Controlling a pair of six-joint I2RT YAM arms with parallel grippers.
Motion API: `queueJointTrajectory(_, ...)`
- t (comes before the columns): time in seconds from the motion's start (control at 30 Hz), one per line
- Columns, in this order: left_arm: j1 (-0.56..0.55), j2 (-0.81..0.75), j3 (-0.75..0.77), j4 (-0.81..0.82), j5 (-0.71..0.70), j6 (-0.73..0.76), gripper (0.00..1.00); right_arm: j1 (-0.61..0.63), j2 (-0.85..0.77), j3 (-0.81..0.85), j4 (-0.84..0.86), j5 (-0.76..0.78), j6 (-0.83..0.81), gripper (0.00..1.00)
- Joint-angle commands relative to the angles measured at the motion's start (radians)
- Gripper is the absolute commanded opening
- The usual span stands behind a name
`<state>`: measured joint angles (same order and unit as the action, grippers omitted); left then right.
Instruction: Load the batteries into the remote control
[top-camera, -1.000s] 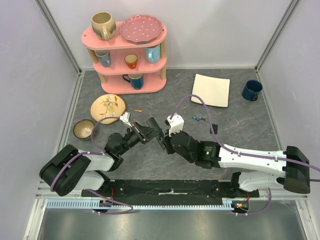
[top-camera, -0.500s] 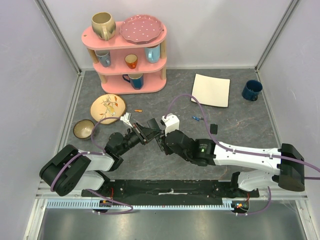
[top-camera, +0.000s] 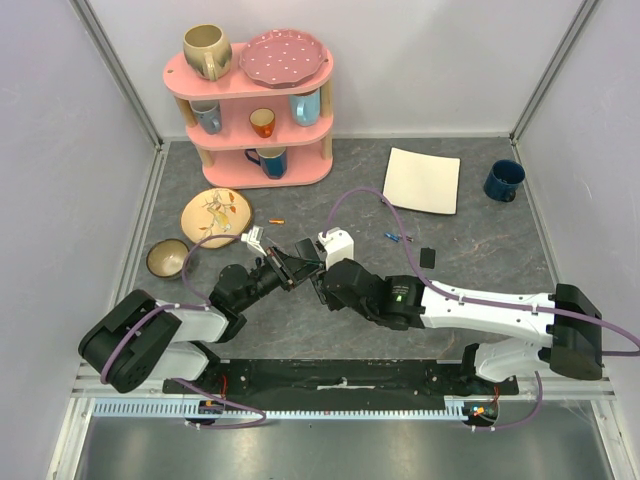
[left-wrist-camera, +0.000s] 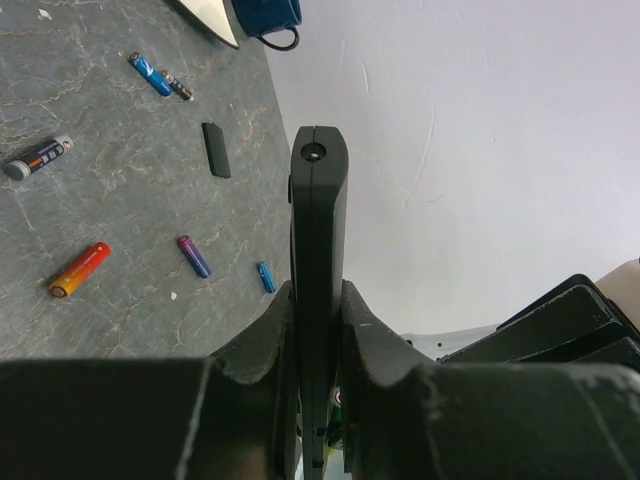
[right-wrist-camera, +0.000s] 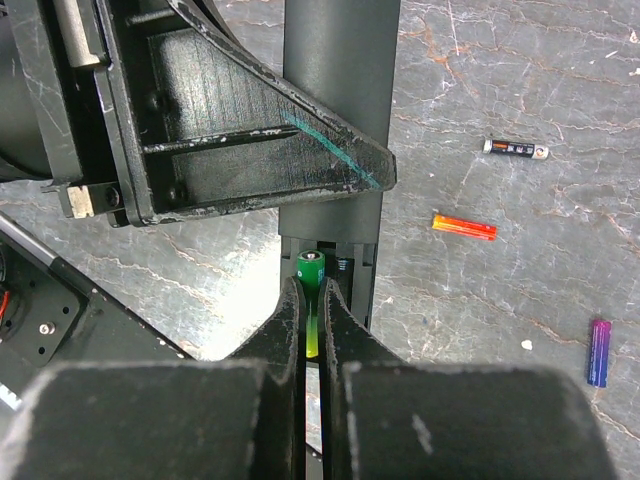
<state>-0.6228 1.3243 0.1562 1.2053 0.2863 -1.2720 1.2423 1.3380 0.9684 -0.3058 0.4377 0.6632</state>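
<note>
My left gripper (left-wrist-camera: 318, 295) is shut on the remote control (left-wrist-camera: 318, 220), a slim black bar held edge-on above the table. In the right wrist view the remote control (right-wrist-camera: 340, 90) shows its open compartment. My right gripper (right-wrist-camera: 311, 290) is shut on a green battery (right-wrist-camera: 311, 270) whose tip sits at the mouth of that compartment. From above, both grippers meet at the table's middle, left gripper (top-camera: 290, 265) beside right gripper (top-camera: 322, 285). Loose batteries lie on the grey table: red-orange (left-wrist-camera: 80, 270), purple (left-wrist-camera: 194, 256), blue (left-wrist-camera: 150, 74), black (right-wrist-camera: 516, 149).
A small black cover (top-camera: 428, 257) lies right of the arms. A pink shelf (top-camera: 250, 160) with mugs stands at the back, with a wooden plate (top-camera: 215, 215) and a bowl (top-camera: 167, 258) on the left. A white square plate (top-camera: 423, 180) and blue mug (top-camera: 503, 180) sit back right.
My right arm has shifted a little to the left, bringing the green battery closer to the remote control. The left arm has held still.
</note>
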Motion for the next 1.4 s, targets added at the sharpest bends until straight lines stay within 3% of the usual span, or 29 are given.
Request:
queueJointTrajectory(0.0, 0.001, -0.05, 0.039, 0.461, -0.03, 0.002, 0.02, 0.011, 0.024, 0.02, -0.05, -0.085, 0.027, 0.0)
queueJointTrajectory(0.37, 0.001, -0.059, 0.036, 0.456, -0.085, 0.005, 0.02, 0.013, 0.03, 0.009, -0.049, -0.091, 0.052, 0.03)
queueJointTrajectory(0.93, 0.001, -0.062, 0.039, 0.453, -0.062, 0.002, 0.02, 0.013, 0.035, 0.038, -0.076, -0.04, 0.061, 0.23)
queueJointTrajectory(1.37, 0.001, -0.056, 0.019, 0.456, -0.059, 0.002, 0.02, 0.014, 0.047, 0.093, -0.092, -0.002, 0.061, 0.3)
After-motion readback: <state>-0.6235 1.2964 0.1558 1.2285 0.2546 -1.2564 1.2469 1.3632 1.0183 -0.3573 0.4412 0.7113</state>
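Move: Right at the right hand's shut fingertips, at most about 1 cm below, lies the green battery in the remote's compartment. The orange battery lies some 10 cm ahead and 4 cm to the right, the black one about 16 cm ahead and 4 cm right, the purple one roughly 9 cm ahead and 16 cm right, all about 13 cm below. From the left hand, still gripping the remote, the green battery is about 5 cm back and 3 cm to the right. Opening over the green battery, the right hand stays in place, within about half a centimetre; its shut fingertips, resting on the battery at first, spread to about a quarter of their range, one to each side of it. The left hand keeps its grip on the remote and raises it by about 1.5 cm, partly early on and most quickly at the end. ##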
